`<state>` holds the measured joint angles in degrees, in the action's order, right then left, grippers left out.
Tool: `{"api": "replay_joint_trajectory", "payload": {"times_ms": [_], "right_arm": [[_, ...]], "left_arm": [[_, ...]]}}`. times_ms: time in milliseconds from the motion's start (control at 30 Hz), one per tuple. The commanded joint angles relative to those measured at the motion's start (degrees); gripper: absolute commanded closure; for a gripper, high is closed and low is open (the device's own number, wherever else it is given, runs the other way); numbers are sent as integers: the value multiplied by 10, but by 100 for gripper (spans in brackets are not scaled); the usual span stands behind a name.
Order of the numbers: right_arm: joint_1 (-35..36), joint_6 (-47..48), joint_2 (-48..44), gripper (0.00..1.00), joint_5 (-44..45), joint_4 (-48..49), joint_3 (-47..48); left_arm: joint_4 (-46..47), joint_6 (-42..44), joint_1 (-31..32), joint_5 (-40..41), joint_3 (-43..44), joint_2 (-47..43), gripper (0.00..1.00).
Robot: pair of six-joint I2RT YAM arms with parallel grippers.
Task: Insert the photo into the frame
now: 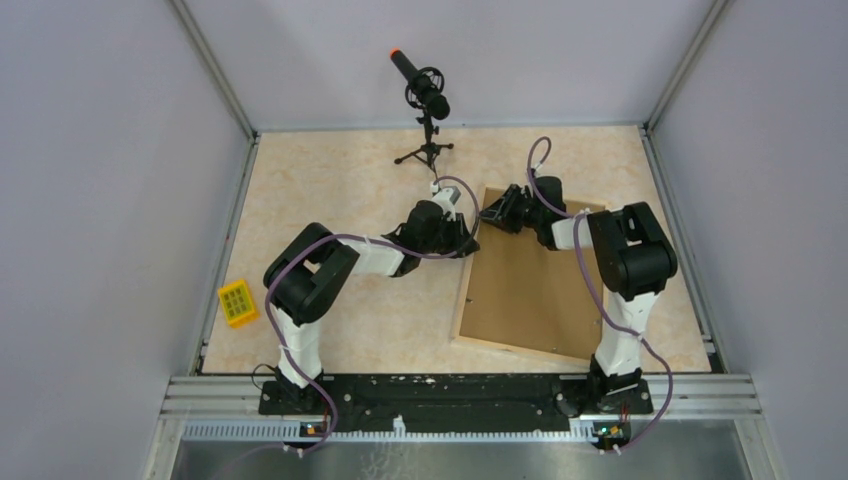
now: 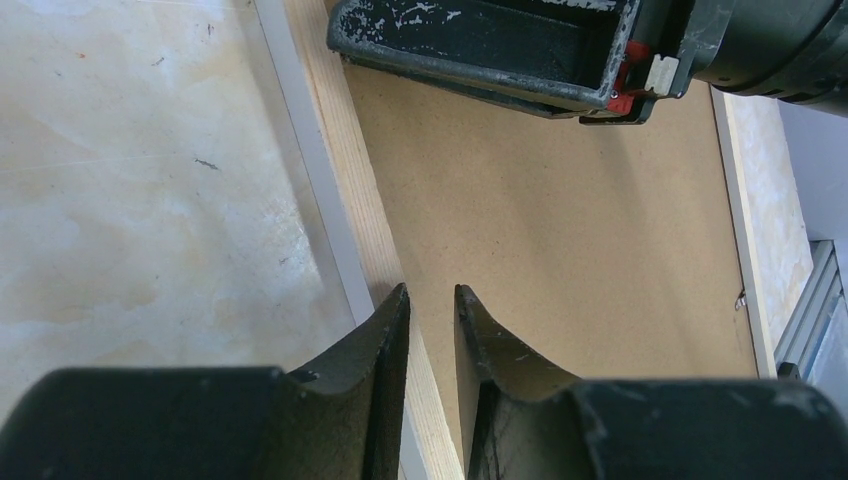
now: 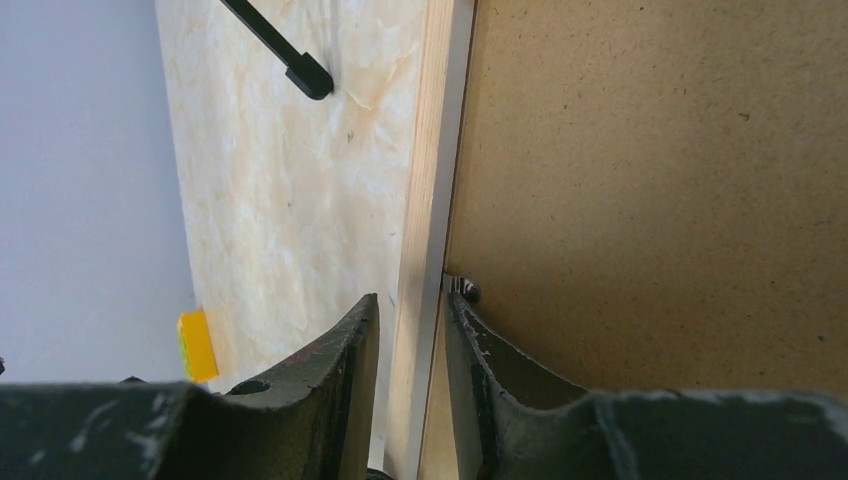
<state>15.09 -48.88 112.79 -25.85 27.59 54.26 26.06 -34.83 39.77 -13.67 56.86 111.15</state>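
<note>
The frame [image 1: 520, 349] lies face down on the table, right of centre, with its brown backing board [image 1: 530, 290] facing up. My left gripper [image 1: 468, 243] is at the upper part of the frame's left rail. In the left wrist view its jaws [image 2: 432, 290] are slightly apart over the inner edge of the pale wood rail [image 2: 350, 170]. My right gripper [image 1: 490, 212] is at the far left corner. In the right wrist view it [image 3: 410, 298] straddles the rail [image 3: 430, 150], one finger outside and one on the board [image 3: 650, 200]. The photo is out of view.
A microphone on a small tripod [image 1: 428, 100] stands at the back of the table, one leg [image 3: 300, 70] close to the frame's corner. A yellow block [image 1: 238, 303] lies at the left edge. A small metal tab [image 3: 465, 290] sits on the board by the right finger.
</note>
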Motion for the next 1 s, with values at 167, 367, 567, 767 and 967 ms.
{"api": "replay_joint_trajectory", "payload": {"times_ms": [167,367,567,767,967], "right_arm": [[-4,95,-103,58,22,-121,10],[-6,218,-289,29,218,-381,6],[-53,190,-391,17,403,-566,-35],[-249,149,-484,15,356,-584,-132],[-308,154,-487,15,333,-534,-173]], "left_arm": [[-47,19,-6,23,-16,3,68],[-20,32,-18,48,-79,-84,59],[15,11,-25,36,-126,-110,40],[66,-49,-24,-41,-133,-54,34],[94,-91,-24,-85,-129,-14,33]]}}
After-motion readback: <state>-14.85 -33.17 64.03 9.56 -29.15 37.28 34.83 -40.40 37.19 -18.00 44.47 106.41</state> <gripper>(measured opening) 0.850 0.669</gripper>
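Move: The right hand's open grip is to go over the middle of the frame's right bar, about 19 cm back and 26 cm to its right, barely lower; now its fingers straddle the left bar at a small metal tab. From it, the brown board's middle lies some 17 cm back and 10 cm right, the far-left corner 9 cm ahead and 1 cm left. For the left hand, astride the same bar, the next tab lies roughly 12 cm back and 1 cm right, with the board's middle 8 cm back and 14 cm right. The right hand opens wide, comes free of the left bar and its tab, and arcs over the brown board, rising some 11 cm before it sinks most of the way again, to end about 30 cm to the right and 18 cm back with its fingers open astride the line of the right bar, the wrist turning clockwise and the fingers tipping steeply down. Meanwhile the left hand also opens and backs off about 6 cm to the left and 2 cm back, then returns halfway to the right while easing slightly farther back, its parted fingers again either side of the left bar and nearer the next tab. ##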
